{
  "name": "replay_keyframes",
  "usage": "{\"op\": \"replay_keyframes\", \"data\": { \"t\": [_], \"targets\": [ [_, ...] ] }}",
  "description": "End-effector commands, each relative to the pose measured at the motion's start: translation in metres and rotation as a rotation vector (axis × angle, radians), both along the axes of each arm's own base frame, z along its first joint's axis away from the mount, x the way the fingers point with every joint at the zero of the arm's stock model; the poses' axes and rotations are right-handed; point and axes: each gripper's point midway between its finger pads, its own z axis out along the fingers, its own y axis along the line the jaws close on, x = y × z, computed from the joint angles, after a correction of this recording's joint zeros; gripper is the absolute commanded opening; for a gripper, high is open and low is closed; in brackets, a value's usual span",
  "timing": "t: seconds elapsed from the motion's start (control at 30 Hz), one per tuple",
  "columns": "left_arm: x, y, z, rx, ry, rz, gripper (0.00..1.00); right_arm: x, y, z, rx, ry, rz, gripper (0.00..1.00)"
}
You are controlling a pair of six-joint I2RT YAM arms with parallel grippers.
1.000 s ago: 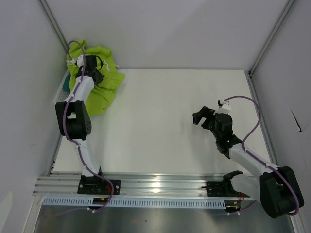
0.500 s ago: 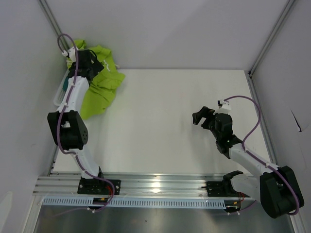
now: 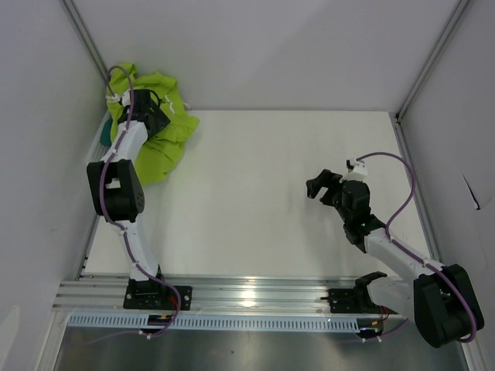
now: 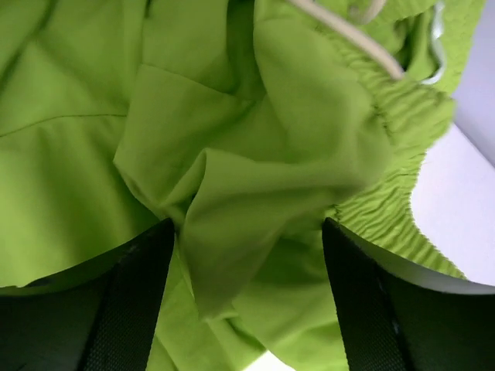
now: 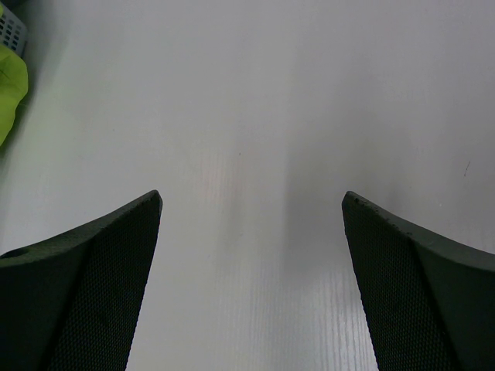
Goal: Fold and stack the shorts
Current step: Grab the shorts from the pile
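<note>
The lime green shorts [image 3: 158, 143] lie crumpled at the table's back left corner, partly over the white mesh basket [image 3: 96, 145]. A sliver of dark teal shorts [image 3: 105, 124] shows beside the left arm, and the rest is hidden. My left gripper [image 3: 152, 117] is down in the green heap. In the left wrist view its jaws stand open, and a loose fold of the green shorts [image 4: 232, 201] hangs between the fingers [image 4: 128, 309]. My right gripper [image 3: 323, 184] hovers open over bare table at the right, with nothing between its fingers [image 5: 77, 294].
The green shorts' gathered waistband [image 4: 398, 124] and a cream cord [image 4: 340, 29] show in the left wrist view. The right wrist view catches the shorts' edge [image 5: 9, 93] and a basket corner [image 5: 11, 31] far left. Grey walls close in the back and both sides.
The left arm swung up toward the back corner and came back down onto the green shorts, and its jaws went from shut to open. The right arm has not moved.
</note>
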Motion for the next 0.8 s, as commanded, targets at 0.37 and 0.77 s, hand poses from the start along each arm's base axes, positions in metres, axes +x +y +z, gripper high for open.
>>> {"op": "replay_keyframes", "data": {
  "t": [0.37, 0.77],
  "targets": [
    [-0.005, -0.016, 0.100, -0.052, -0.369, -0.128, 0.00, 0.009, 0.005, 0.024, 0.008, -0.065, 0.017, 1.00],
    [-0.180, -0.167, 0.431, 0.048, -1.029, -0.475, 0.00, 0.008, 0.004, 0.026, 0.008, -0.072, 0.014, 0.99]
  ]
}}
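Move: A raised fold of the green shorts lies almost directly under the left hand's open fingers, some 3 cm below and 1 cm ahead. The white basket holding the pile is centred about 8 cm to the left, 8 cm back and 10 cm lower; the teal cloth in it lies about 13 cm left, 5 cm back and 9 cm below. From the right hand the shorts' fold is roughly 48 cm to the left, 22 cm ahead, slightly below. Sinking about 2.5 cm into the pile, the left hand shuts its fingers on the fold of the shorts, then pulls it up with gathering speed, some 30 cm, while swinging right over the table and drawing back. On the way up the fingers tip upward by about 40 degrees and turn clockwise, keeping their pinch. ##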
